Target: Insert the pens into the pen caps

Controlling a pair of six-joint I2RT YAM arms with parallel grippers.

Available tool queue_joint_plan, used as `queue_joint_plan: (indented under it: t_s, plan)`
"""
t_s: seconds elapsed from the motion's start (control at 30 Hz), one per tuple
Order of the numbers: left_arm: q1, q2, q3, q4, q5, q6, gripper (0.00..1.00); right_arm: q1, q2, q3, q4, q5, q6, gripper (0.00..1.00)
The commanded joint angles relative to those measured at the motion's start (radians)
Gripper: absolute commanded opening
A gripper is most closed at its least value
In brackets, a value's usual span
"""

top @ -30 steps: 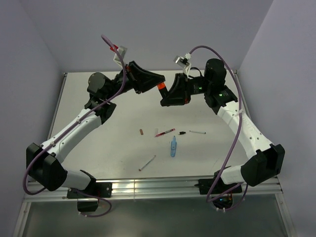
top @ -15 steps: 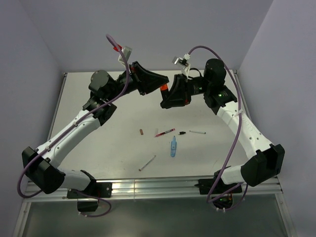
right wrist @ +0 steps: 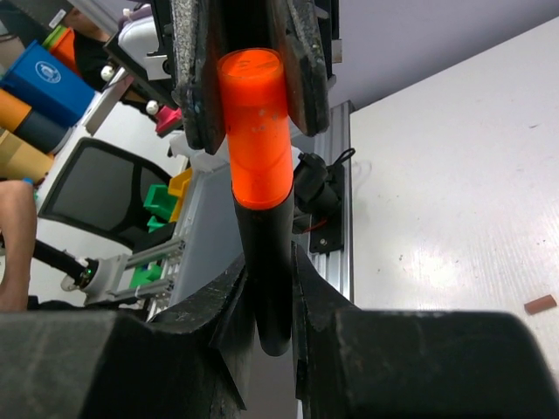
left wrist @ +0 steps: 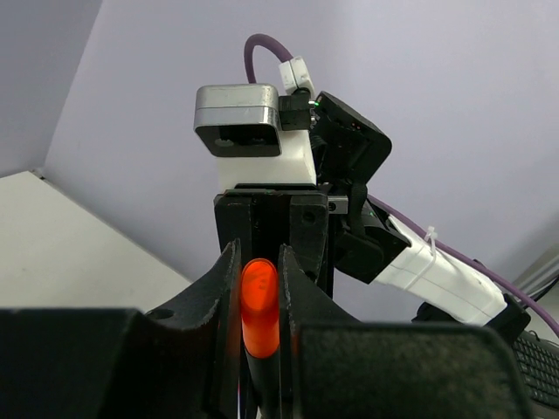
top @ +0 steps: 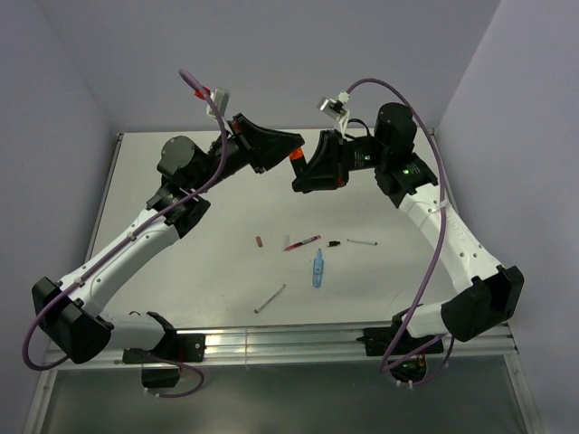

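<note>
High over the back of the table my two grippers meet tip to tip. My left gripper (top: 291,147) (left wrist: 259,266) is shut on a bright orange pen cap (top: 297,160) (left wrist: 259,297) (right wrist: 253,122). My right gripper (top: 302,174) (right wrist: 269,271) is shut on the stubby black marker (right wrist: 266,262), whose end sits in that cap. Lying on the table are a red pen (top: 302,242), a white pen (top: 363,242), a grey pen (top: 270,298) and a light-blue marker (top: 317,268). A dark red cap (top: 260,241) and a black cap (top: 334,243) lie among them.
The white table (top: 181,235) is closed in by lavender walls at the back and both sides. A metal rail (top: 271,344) runs along the near edge between the arm bases. Purple cables (top: 194,86) loop above both wrists.
The left arm has swung slightly left and lower at its elbow. Both grippers stay closed on the joined marker and cap, which has shifted only a little.
</note>
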Motion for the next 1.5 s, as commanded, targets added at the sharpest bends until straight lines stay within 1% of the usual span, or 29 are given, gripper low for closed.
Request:
queue_joint_plan:
  t_s: [0.0,0.1,0.17,0.3,0.4,0.43,0.47,0.57,0.6,0.67,0.7,0.73,0.77,0.8,0.9,0.97,1.0,1.13,1.27,1.3,1.33,1.37,1.4,1.43,1.47]
  plan:
    - [-0.092,0.044,-0.111,-0.269,0.456,-0.027,0.00,-0.035,-0.017,0.114,0.222,0.263,0.004,0.00]
    - [-0.086,0.026,-0.102,-0.261,0.410,0.004,0.00,-0.035,-0.022,0.093,0.222,0.259,-0.003,0.00]
    - [-0.075,0.037,-0.055,-0.293,0.389,0.039,0.00,-0.034,-0.023,0.074,0.222,0.254,-0.008,0.00]
    - [0.001,0.057,-0.007,-0.264,0.357,0.030,0.00,-0.034,-0.026,0.041,0.224,0.248,-0.008,0.00]
    - [0.035,0.064,0.028,-0.260,0.315,0.041,0.01,-0.034,-0.031,0.018,0.224,0.255,-0.003,0.00]
    - [0.043,0.064,0.045,-0.258,0.295,0.045,0.06,-0.032,-0.032,0.013,0.224,0.263,-0.003,0.00]
    - [0.055,0.069,0.054,-0.258,0.286,0.048,0.08,-0.033,-0.034,0.002,0.224,0.268,0.004,0.00]
    - [0.075,0.083,0.110,-0.275,0.237,0.071,0.10,-0.032,-0.034,-0.021,0.225,0.288,0.015,0.00]
    - [0.080,0.089,0.151,-0.307,0.222,0.102,0.13,-0.032,-0.034,-0.025,0.225,0.294,0.018,0.00]
    - [0.087,0.104,0.185,-0.319,0.199,0.125,0.16,-0.032,-0.034,-0.039,0.225,0.307,0.029,0.00]
    - [0.087,0.107,0.202,-0.330,0.189,0.140,0.20,-0.032,-0.032,-0.042,0.228,0.311,0.033,0.00]
    - [0.087,0.116,0.225,-0.329,0.185,0.144,0.21,-0.032,-0.032,-0.047,0.230,0.311,0.038,0.00]
    - [0.089,0.119,0.235,-0.329,0.188,0.145,0.22,-0.030,-0.031,-0.050,0.233,0.314,0.047,0.00]
    - [0.089,0.126,0.245,-0.330,0.188,0.144,0.27,-0.030,-0.029,-0.051,0.236,0.317,0.052,0.00]
    - [0.089,0.135,0.263,-0.323,0.192,0.141,0.33,-0.027,-0.032,-0.061,0.244,0.320,0.064,0.00]
    - [0.089,0.138,0.265,-0.315,0.194,0.139,0.38,-0.027,-0.032,-0.070,0.250,0.320,0.067,0.00]
    - [0.091,0.136,0.266,-0.312,0.194,0.136,0.42,-0.029,-0.036,-0.074,0.250,0.329,0.070,0.00]
    - [0.095,0.135,0.275,-0.320,0.174,0.133,0.47,-0.027,-0.040,-0.087,0.248,0.352,0.073,0.00]
    - [0.094,0.139,0.300,-0.378,0.102,0.159,0.52,-0.026,-0.040,-0.084,0.230,0.398,0.066,0.00]
    - [0.091,0.142,0.323,-0.442,0.074,0.189,0.53,-0.026,-0.039,-0.078,0.190,0.415,0.054,0.00]
    - [0.086,0.153,0.337,-0.476,-0.002,0.208,0.54,-0.020,-0.040,-0.056,0.154,0.464,0.006,0.00]
    - [0.074,0.159,0.352,-0.508,-0.031,0.225,0.54,-0.015,-0.039,-0.044,0.088,0.490,-0.018,0.00]
    - [0.069,0.167,0.376,-0.560,-0.056,0.243,0.56,-0.009,-0.040,-0.033,0.057,0.516,-0.041,0.00]
    - [0.066,0.178,0.387,-0.580,-0.082,0.252,0.58,0.003,-0.040,-0.016,0.029,0.541,-0.087,0.00]
    - [0.057,0.181,0.393,-0.599,-0.143,0.266,0.58,0.009,-0.042,-0.009,-0.017,0.583,-0.109,0.00]
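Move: The orange cap, already on the black marker, sits between the left fingers, its middle about 1 cm below and 1 cm back from that hand. From the right hand, which holds the black marker body, the cap stands some 6 cm up, 3 cm forward and 1 cm left. The marker body's middle is about 5 cm below the left hand and 2 cm back, level sideways. The left fingers open, releasing the orange cap, while both hands go forward 6–9 cm, the right turning clockwise. ##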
